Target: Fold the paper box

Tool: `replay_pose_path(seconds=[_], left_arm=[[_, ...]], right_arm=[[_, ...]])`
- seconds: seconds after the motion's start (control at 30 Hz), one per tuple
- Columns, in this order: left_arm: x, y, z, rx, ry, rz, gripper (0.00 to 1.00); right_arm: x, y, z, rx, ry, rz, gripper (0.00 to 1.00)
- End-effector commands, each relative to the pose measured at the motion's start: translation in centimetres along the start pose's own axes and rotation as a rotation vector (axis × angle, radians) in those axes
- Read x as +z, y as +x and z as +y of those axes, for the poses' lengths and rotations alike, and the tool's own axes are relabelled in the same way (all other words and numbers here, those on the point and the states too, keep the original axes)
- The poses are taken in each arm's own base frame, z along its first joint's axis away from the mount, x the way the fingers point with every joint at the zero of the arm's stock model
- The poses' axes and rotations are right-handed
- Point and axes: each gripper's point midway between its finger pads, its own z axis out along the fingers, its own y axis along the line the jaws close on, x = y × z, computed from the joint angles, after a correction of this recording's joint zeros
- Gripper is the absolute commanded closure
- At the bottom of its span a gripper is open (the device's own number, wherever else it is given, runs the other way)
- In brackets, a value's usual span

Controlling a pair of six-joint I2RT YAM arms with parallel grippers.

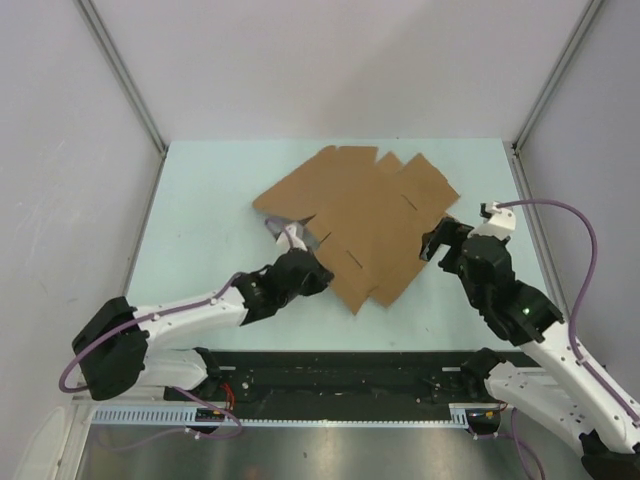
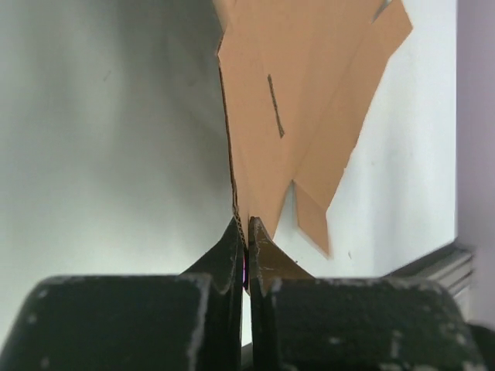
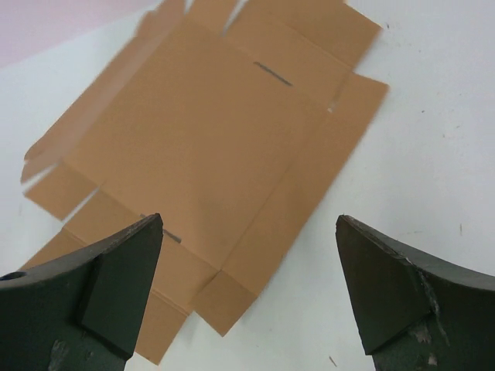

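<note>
The paper box (image 1: 365, 210) is a flat brown die-cut cardboard sheet with flaps and slits, held up at its near-left edge over the middle of the pale table. My left gripper (image 1: 320, 272) is at the sheet's near-left edge and is shut on it. In the left wrist view, the cardboard edge (image 2: 309, 93) runs straight down between the closed fingertips of the left gripper (image 2: 247, 226). My right gripper (image 1: 437, 243) hovers at the sheet's right side. In the right wrist view the right gripper (image 3: 249, 220) is wide open above the paper box (image 3: 201, 131) and bare table, holding nothing.
The pale green table (image 1: 200, 200) is bounded by grey walls and two slanted metal posts (image 1: 120, 70) at the back corners. A black rail (image 1: 340, 375) with the arm bases runs along the near edge.
</note>
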Motion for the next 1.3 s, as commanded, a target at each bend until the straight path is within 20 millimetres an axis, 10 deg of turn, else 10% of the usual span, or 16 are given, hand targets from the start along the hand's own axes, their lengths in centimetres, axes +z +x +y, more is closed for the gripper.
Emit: replay_pose_path(seconds=[0.0, 0.23, 0.43, 0.53, 0.57, 0.67, 0.9, 1.1, 1.27], left_arm=[[-1.1, -2.9, -2.5, 0.459, 0.035, 0.051, 1.0], [-2.2, -10.8, -3.8, 0.72, 0.103, 0.092, 1.0], [-0.1, -16.0, 2.7, 0.647, -0.07, 0.211, 1.0], [1.1, -18.8, 8.8, 0.598, -0.392, 0.246, 0.81], [1.2, -19.6, 10.6, 0.575, -0.505, 0.25, 0.52], [-0.1, -21.8, 12.6, 0.545, -0.704, 0.175, 0.07], [-6.2, -27.0, 7.1, 0.338, -0.56, -0.251, 0.0], [-9.9, -22.1, 1.7, 0.055, -0.039, -0.395, 0.0], [-10.3, -15.1, 4.3, 0.004, 0.03, -0.354, 0.0]], right_arm=[[-2.3, -3.0, 0.1, 0.031, -0.041, -0.069, 0.0], [-4.6, -6.2, 0.6, 0.043, -0.086, -0.129, 0.0], [-4.5, -5.9, 0.5, 0.003, -0.078, -0.104, 0.0], [-4.2, -5.3, -0.3, -0.017, -0.034, -0.085, 0.0], [-4.1, -5.2, -0.4, -0.02, -0.024, -0.079, 0.0], [-3.6, -4.5, -1.2, -0.032, 0.025, -0.058, 0.0], [-0.1, -2.6, -2.1, -0.015, 0.142, -0.052, 0.0], [7.8, 0.9, -2.1, 0.013, 0.159, 0.085, 0.0], [13.7, 1.1, -4.1, 0.032, 0.181, 0.099, 0.0]])
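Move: My left hand already pinches the edge of the box's near slotted flap, lifted; the bare table I bring it over is roughly 16 cm ahead, 17 cm left and 9 cm below. The main panel's middle lies about 19 cm ahead and 13 cm right of this hand, the rounded flap some 33 cm ahead and 8 cm left. From my open right hand the far slotted flap is about 29 cm straight ahead, 22 cm below; the main panel's middle is 17 cm ahead, 12 cm left. I swing the near slotted flap up with my left hand, then forward and left about 17 cm each way and back down, rolling the hand some 45 degrees left side up. There I open wide, let the flap go, and draw up and back about 10 cm. My open right hand first rises clear, then dives forward and down towards the far slotted flap, touching nothing yet. ##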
